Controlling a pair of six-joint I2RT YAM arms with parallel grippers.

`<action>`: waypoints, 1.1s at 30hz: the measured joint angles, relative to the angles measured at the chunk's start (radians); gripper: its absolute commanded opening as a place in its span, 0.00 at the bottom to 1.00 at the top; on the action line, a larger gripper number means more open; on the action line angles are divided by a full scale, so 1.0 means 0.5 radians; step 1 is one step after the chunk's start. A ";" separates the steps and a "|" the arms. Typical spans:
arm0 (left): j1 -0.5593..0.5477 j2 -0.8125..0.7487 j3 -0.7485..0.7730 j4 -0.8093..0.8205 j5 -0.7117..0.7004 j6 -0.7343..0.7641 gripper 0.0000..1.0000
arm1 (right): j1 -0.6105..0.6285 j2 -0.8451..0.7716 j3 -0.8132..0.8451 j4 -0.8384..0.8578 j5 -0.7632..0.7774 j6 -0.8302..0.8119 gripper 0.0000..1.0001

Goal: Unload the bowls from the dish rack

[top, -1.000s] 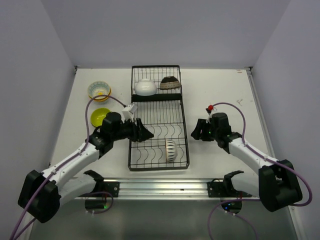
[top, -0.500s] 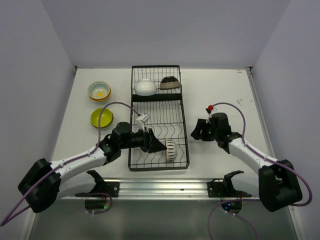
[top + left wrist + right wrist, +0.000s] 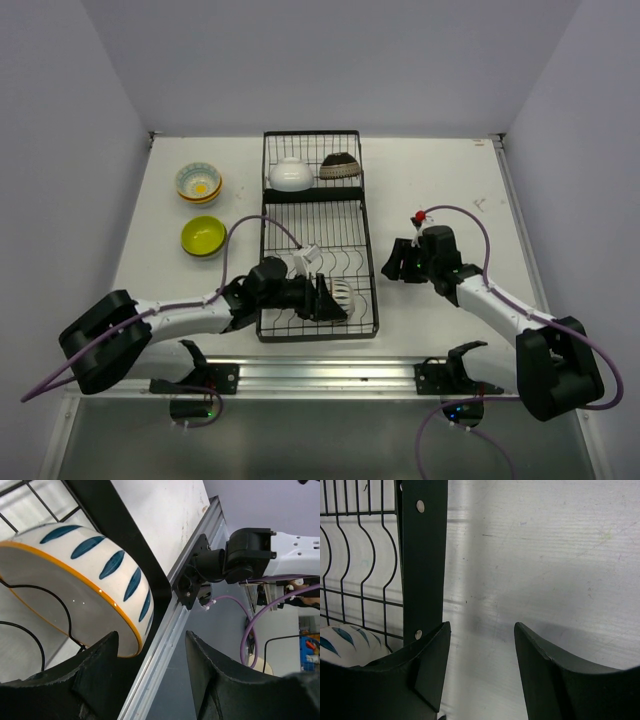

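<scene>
The black wire dish rack [image 3: 318, 215] lies along the table's middle. Its small far section holds a white bowl [image 3: 290, 174] and a dark brown patterned bowl [image 3: 341, 165]. A white bowl with dark stripes [image 3: 343, 297] stands on edge between the dividers at the near right. My left gripper [image 3: 325, 298] is open right at it. In the left wrist view the striped bowl [image 3: 75, 580] shows an orange rim whose lower edge pokes just past the left finger, and the left gripper [image 3: 152, 647] holds nothing. My right gripper [image 3: 395, 262] is open and empty over the bare table beside the rack's right frame [image 3: 422, 555].
A stack of bowls [image 3: 198, 183] and a yellow-green bowl [image 3: 203, 236] sit on the table left of the rack. A metal rail [image 3: 330, 375] runs along the near edge, close to the rack's near end. The striped bowl [image 3: 345, 642] shows low left in the right wrist view.
My left arm has swung from the rack's left side across its near section to the striped bowl, its jaws opening a little wider. The right arm has stayed still.
</scene>
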 measured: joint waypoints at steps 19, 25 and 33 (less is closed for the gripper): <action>-0.124 0.175 -0.224 0.717 -0.353 -0.405 0.06 | 0.000 0.027 -0.011 0.008 0.000 0.000 0.58; -0.124 0.178 -0.334 0.909 -0.442 -0.541 0.00 | 0.000 0.036 -0.011 0.011 0.000 0.000 0.58; -0.137 0.179 -0.436 1.106 -0.549 -0.687 0.00 | 0.000 0.037 -0.011 0.014 0.000 0.001 0.58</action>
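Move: The striped bowl stands on edge in the rack, open side to the left. Its middle is about 4 cm ahead of the left fingers, 2 cm right and 3 cm below, with its near rim already between the open fingertips. From the same hand, the rack's right side is some 7 cm right and level with it; the near edge is about 6 cm back and straight below. From the idle right hand, the bowl lies roughly 13 cm left and 6 cm back. The striped bowl's near rim gets pinched between the left fingertips: the hand first sinks about 1.5 cm, easing slightly back and right, as the fingers begin to close. It then comes forward and up about 2 cm each while they shut on the rim, swinging some 15 degrees counter-clockwise and tipping the fingertips up towards level; the grip holds. ##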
